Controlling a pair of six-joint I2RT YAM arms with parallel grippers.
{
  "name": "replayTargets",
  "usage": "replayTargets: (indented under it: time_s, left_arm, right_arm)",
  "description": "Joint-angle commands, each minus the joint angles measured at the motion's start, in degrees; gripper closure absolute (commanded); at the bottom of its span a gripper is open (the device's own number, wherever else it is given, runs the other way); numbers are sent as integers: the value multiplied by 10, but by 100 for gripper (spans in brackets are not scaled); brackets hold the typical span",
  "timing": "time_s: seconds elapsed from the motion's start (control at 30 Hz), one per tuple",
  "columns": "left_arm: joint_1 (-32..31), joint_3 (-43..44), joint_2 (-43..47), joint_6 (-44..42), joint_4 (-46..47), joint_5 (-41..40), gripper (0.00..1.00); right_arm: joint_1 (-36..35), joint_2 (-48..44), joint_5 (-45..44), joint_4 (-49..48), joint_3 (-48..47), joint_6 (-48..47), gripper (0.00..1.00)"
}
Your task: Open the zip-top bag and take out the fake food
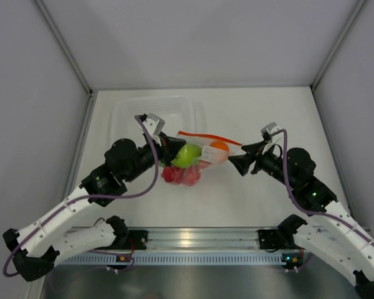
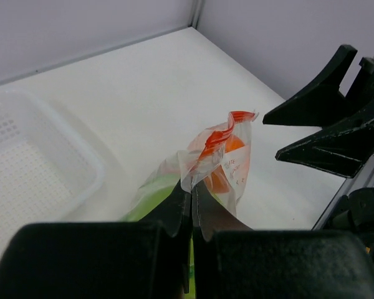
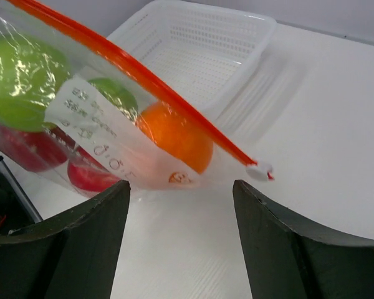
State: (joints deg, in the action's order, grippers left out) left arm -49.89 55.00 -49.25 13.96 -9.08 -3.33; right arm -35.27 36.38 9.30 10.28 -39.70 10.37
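Note:
The zip-top bag [image 1: 202, 149] is a clear pouch with an orange zipper strip [image 3: 143, 81] and a small white slider [image 3: 260, 170] at the strip's end. It hangs high over the table's middle. Inside is the fake food: a lime green fruit [image 1: 187, 156], an orange one [image 3: 174, 134] and red ones [image 1: 181, 175]. My left gripper [image 2: 192, 187] is shut on a crumpled fold of the bag's plastic at its left end. At the bag's right end my right gripper [image 3: 181, 190] stands open, its fingers just short of the corner and touching nothing.
A white perforated basket [image 3: 199, 50] sits on the table behind the bag, toward the back left [image 1: 159, 112]. Grey walls enclose the white table on three sides. In the left wrist view the right gripper's black fingers [image 2: 324, 131] show at the right.

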Motion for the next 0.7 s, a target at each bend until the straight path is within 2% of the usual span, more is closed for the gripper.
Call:
replayTargets:
  time_s: [0.0, 0.13, 0.17, 0.2, 0.3, 0.5, 0.67]
  left_arm:
    - [3, 65, 17, 11, -29, -47, 100]
    - [4, 95, 29, 20, -47, -42, 100]
    - [4, 100, 34, 23, -48, -42, 100]
    - [4, 104, 37, 25, -48, -41, 100]
    - [4, 119, 52, 29, -47, -41, 100]
    - [4, 143, 66, 45, -47, -12, 100]
    - [4, 156, 72, 65, -46, 24, 100]
  right_arm:
    - [21, -28, 19, -71, 15, 37, 32]
    - [29, -82, 27, -156, 81, 29, 32]
    - [31, -89, 23, -161, 87, 36, 26]
    - [34, -90, 29, -163, 88, 46, 26]
    - [56, -70, 99, -161, 76, 63, 27]
    - [91, -71, 199, -286, 103, 119, 28]
    - [102, -76, 226, -376, 117, 160, 28]
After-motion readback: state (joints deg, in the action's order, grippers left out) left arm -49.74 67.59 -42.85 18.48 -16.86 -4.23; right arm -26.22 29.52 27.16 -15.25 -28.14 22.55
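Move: The zipper's slider end lies about 5 cm ahead of the open right hand, 1 cm to its right and slightly above it. The orange in the bag is roughly 4 cm ahead, 6 cm to the left and a little below that hand. From the left hand, shut on the bag's upper left corner, the slider end is some 17 cm right, 4 cm ahead and 5 cm lower; the green apple hangs about 7 cm beneath and 1 cm to the right. Keeping its pinch on the bag's upper left corner, the left hand hoists the bag about 10 cm, drawing it some 4 cm left and a little back as the wrist tips up. The right hand touches nothing and stays open beside the slider end; after a slight shift right it rises about 4 cm and backs off a little, fingers tipping up some 20 degrees and swinging slightly counter-clockwise. ##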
